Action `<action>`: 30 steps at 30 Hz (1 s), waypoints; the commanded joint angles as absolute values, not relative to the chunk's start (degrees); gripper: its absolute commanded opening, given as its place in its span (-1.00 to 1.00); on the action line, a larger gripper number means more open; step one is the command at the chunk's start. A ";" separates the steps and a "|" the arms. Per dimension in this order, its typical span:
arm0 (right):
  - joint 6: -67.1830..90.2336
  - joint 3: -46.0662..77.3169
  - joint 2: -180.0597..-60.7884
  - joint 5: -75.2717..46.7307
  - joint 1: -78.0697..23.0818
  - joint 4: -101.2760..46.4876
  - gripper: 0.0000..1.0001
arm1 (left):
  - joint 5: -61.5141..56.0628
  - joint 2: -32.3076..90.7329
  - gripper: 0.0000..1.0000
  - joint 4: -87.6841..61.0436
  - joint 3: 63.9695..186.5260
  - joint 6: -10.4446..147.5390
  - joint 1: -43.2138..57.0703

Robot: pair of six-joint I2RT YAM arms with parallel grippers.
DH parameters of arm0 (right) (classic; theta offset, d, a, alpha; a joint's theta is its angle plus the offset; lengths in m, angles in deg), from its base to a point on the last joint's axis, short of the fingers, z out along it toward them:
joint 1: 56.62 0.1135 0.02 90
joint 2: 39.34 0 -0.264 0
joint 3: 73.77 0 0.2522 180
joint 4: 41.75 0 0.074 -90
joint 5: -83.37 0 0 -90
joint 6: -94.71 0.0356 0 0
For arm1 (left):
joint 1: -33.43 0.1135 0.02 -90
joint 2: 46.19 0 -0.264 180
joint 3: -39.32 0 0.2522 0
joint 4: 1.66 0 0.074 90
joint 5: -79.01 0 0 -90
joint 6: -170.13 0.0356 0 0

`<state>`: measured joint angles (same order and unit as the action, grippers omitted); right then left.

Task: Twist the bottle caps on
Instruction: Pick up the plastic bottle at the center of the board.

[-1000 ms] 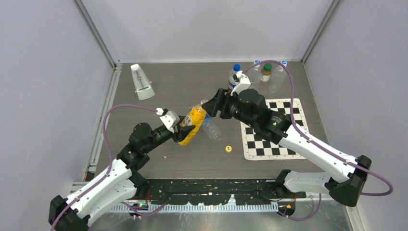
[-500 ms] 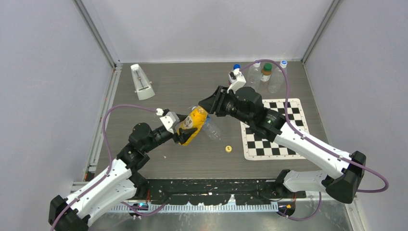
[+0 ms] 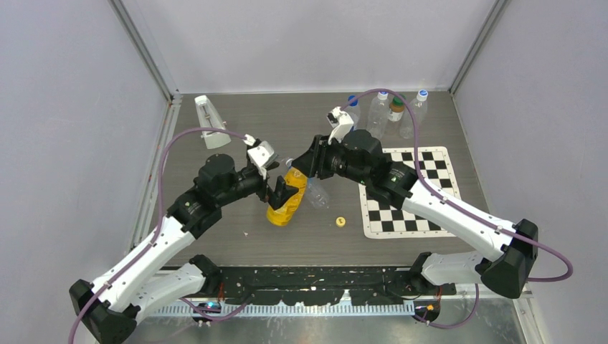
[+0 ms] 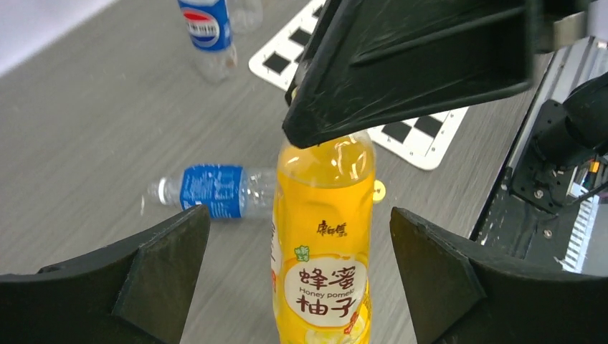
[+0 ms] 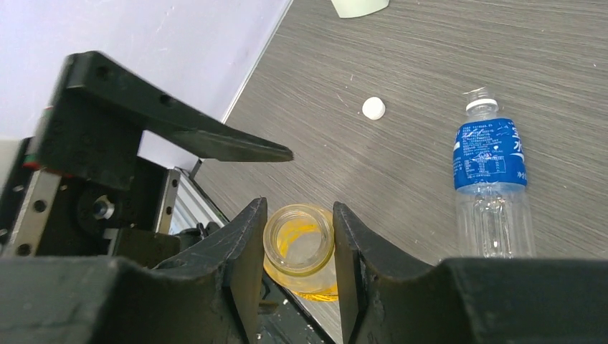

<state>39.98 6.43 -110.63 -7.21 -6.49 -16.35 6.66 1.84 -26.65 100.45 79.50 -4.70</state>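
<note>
An open-mouthed yellow bottle (image 3: 287, 204) is held tilted in the air above mid-table with no cap on it. My right gripper (image 5: 299, 209) is shut on its glassy neck (image 5: 299, 244) from the side. My left gripper (image 4: 301, 272) is open, its fingers (image 4: 161, 269) standing wide on either side of the yellow bottle (image 4: 326, 251) without touching it. A yellow cap (image 3: 340, 222) lies on the table just right of the bottle, also visible in the left wrist view (image 4: 378, 190). A white cap (image 5: 373, 108) lies loose on the table. Blue caps (image 3: 353, 99) sit on bottles at the back.
A clear bottle with a blue label (image 3: 316, 194) lies on its side behind the yellow one. Several upright bottles (image 3: 396, 107) stand at the back right. A checkerboard mat (image 3: 412, 193) is on the right, and a white wedge-shaped object (image 3: 211, 122) at the back left.
My left gripper opened and let go of the yellow bottle, which is still tilted. The right gripper moved slightly left and shut on its neck.
</note>
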 commanded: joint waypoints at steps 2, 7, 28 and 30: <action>37.50 9.06 -111.02 -8.25 -6.36 -18.78 -0.99 | 5.56 4.95 0.99 -34.92 103.55 76.26 -4.76; 37.83 9.37 -111.57 -8.42 -6.35 -19.10 -0.99 | 5.56 4.29 0.95 -31.76 100.27 73.93 -4.76; 38.82 8.28 -110.76 -12.00 -6.35 -21.75 -0.99 | 13.56 5.48 0.34 -11.73 90.28 68.51 -4.75; 38.77 8.06 -110.45 -12.21 -6.35 -21.95 -0.99 | 14.12 5.87 0.22 -10.13 90.00 67.58 -4.73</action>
<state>38.75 6.56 -112.01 -10.82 -6.49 -17.88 10.99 5.22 -17.86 90.77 70.11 -4.70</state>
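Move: The orange bottle hangs upright with its neck still in the right hand's fingers, its middle about 10 cm straight below that hand. From the open left hand, the bottle's middle is some 8 cm below and 3 cm to the right, about level ahead. On the table some 24 cm below the left hand, the blue-label bottle lies about 9 cm ahead and 7 cm right, and the yellow cap about 2 cm back and 18 cm right. Left hand sinks about 7 cm, tipping down, then edges right, its fingers part-closing around the right-held orange bottle. ##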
